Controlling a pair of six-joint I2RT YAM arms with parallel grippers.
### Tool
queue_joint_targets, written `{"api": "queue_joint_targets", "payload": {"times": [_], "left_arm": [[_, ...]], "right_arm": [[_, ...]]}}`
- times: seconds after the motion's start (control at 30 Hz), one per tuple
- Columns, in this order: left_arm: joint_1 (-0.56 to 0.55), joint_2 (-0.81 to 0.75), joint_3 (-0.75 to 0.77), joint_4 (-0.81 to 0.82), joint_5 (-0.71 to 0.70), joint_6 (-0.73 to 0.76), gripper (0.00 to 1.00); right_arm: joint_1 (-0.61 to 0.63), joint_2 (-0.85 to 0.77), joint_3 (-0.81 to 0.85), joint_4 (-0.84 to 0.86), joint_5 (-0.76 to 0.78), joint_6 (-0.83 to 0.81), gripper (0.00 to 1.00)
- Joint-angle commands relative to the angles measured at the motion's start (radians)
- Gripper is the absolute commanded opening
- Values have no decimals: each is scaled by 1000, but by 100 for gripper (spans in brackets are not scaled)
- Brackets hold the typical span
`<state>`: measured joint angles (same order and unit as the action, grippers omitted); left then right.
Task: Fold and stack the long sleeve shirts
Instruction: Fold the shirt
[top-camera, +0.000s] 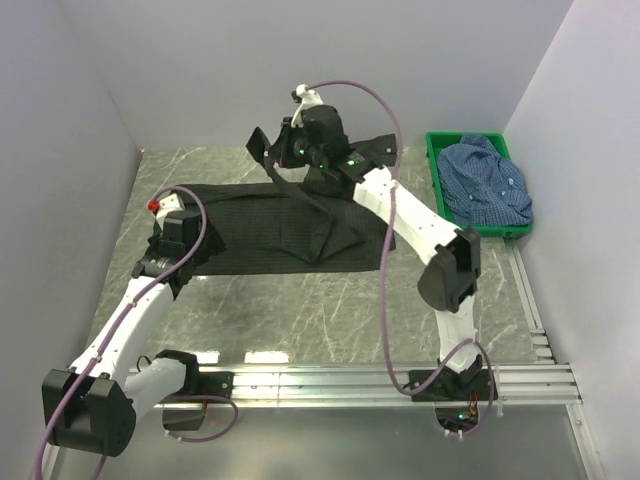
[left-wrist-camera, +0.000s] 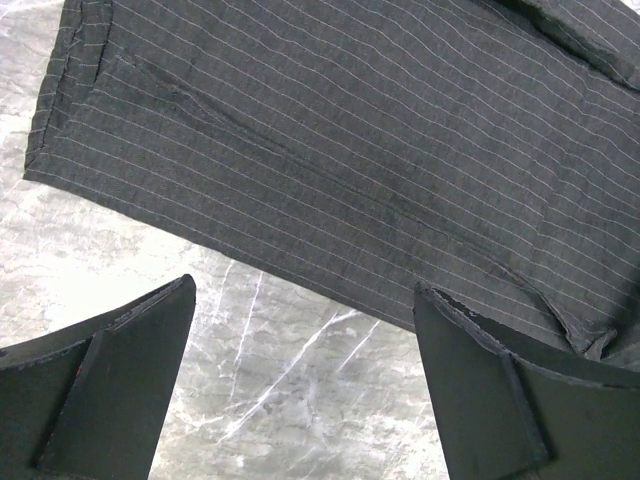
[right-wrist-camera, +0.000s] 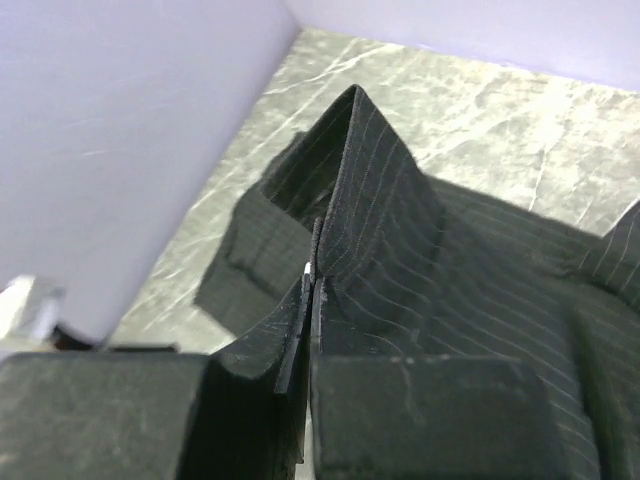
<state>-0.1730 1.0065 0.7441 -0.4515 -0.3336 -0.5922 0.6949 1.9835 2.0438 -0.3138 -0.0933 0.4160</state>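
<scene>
The black long sleeve shirt (top-camera: 270, 225) with fine stripes lies spread flat across the middle of the table. My right gripper (top-camera: 266, 148) is raised above its far edge and is shut on a fold of that shirt (right-wrist-camera: 385, 210), which rises in a peak from the pinched fingertips (right-wrist-camera: 313, 275). A strip of cloth hangs from there down to the shirt. My left gripper (top-camera: 172, 228) hovers at the shirt's left end, open and empty (left-wrist-camera: 305, 290), with bare table between its fingers and the shirt's hem (left-wrist-camera: 350, 130) just beyond. The blue checked shirt (top-camera: 487, 180) lies crumpled in the crate.
A green plastic crate (top-camera: 436, 170) stands at the far right against the wall. Pale walls close in the grey marble table (top-camera: 330, 310) on the left, back and right. An aluminium rail (top-camera: 380, 380) runs along the near edge by the arm bases.
</scene>
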Motion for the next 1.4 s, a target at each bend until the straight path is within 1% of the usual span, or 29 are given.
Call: {"api": "queue_joint_targets", "payload": {"times": [0.0,0.07,0.1,0.13,0.2,0.23,0.4,0.43,0.57,0.7,0.8,0.83,0.87,0.93,0.97,1.0,1.07,1.2,1.37], "left_arm": [[3,-16,5,23,22,-12,96],[4,-16,1,23,21,-12,96],[4,-16,0,23,21,-12,96],[4,-17,1,23,22,-12,96],[4,-14,0,27,27,-12,96],[4,-14,1,27,31,-11,96],[4,-5,5,27,33,-11,96],[4,-5,5,27,33,-11,96],[4,-5,3,30,38,-9,96],[4,-5,5,28,39,-9,96],[4,-3,3,31,44,-9,96],[4,-5,1,33,45,-9,96],[4,-3,3,34,50,-8,96],[4,-2,3,34,53,-8,96],[4,0,4,34,57,-5,96],[4,0,5,36,59,-4,96],[4,-5,0,40,67,0,96],[4,-16,-6,56,102,5,96],[4,-5,9,39,134,-11,96]], "right_arm": [[-9,46,90,79,177,-49,0],[-12,73,124,93,255,-74,0],[-15,81,137,93,339,-82,0],[-18,89,162,100,371,-89,0],[-38,86,168,114,437,-103,0],[-47,83,162,134,498,-106,0],[-78,42,130,153,631,-117,0],[-78,32,119,151,632,-117,0],[-72,-31,47,133,757,-31,0],[-51,-90,-31,105,834,39,0],[-23,-126,-83,64,853,99,0],[-18,-138,-97,23,845,127,0],[-9,-144,-112,-4,834,192,0],[5,-164,-172,-62,810,260,0],[18,-172,-200,-70,797,309,0],[32,-181,-255,-82,785,329,0],[55,-210,-310,-93,736,389,0],[142,-271,-472,-91,647,443,0],[221,-370,-622,-88,574,481,1]]}}
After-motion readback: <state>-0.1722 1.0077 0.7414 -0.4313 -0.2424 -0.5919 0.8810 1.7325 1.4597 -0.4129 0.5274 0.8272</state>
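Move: The right hand holds the near sleeve's cuff high up; the spot on the shirt body where it is being taken lies about 11 cm back, 9 cm to its right and some 32 cm below. The far sleeve, lying folded out, is roughly 7 cm ahead and 18 cm to the right of the right hand. From the left hand, open and empty, that spot is about 22 cm to the right, 1 cm ahead and 13 cm below. Still pinching the near cuff, the right hand swings 15 cm forward-right, then sweeps back and down over the shirt. ##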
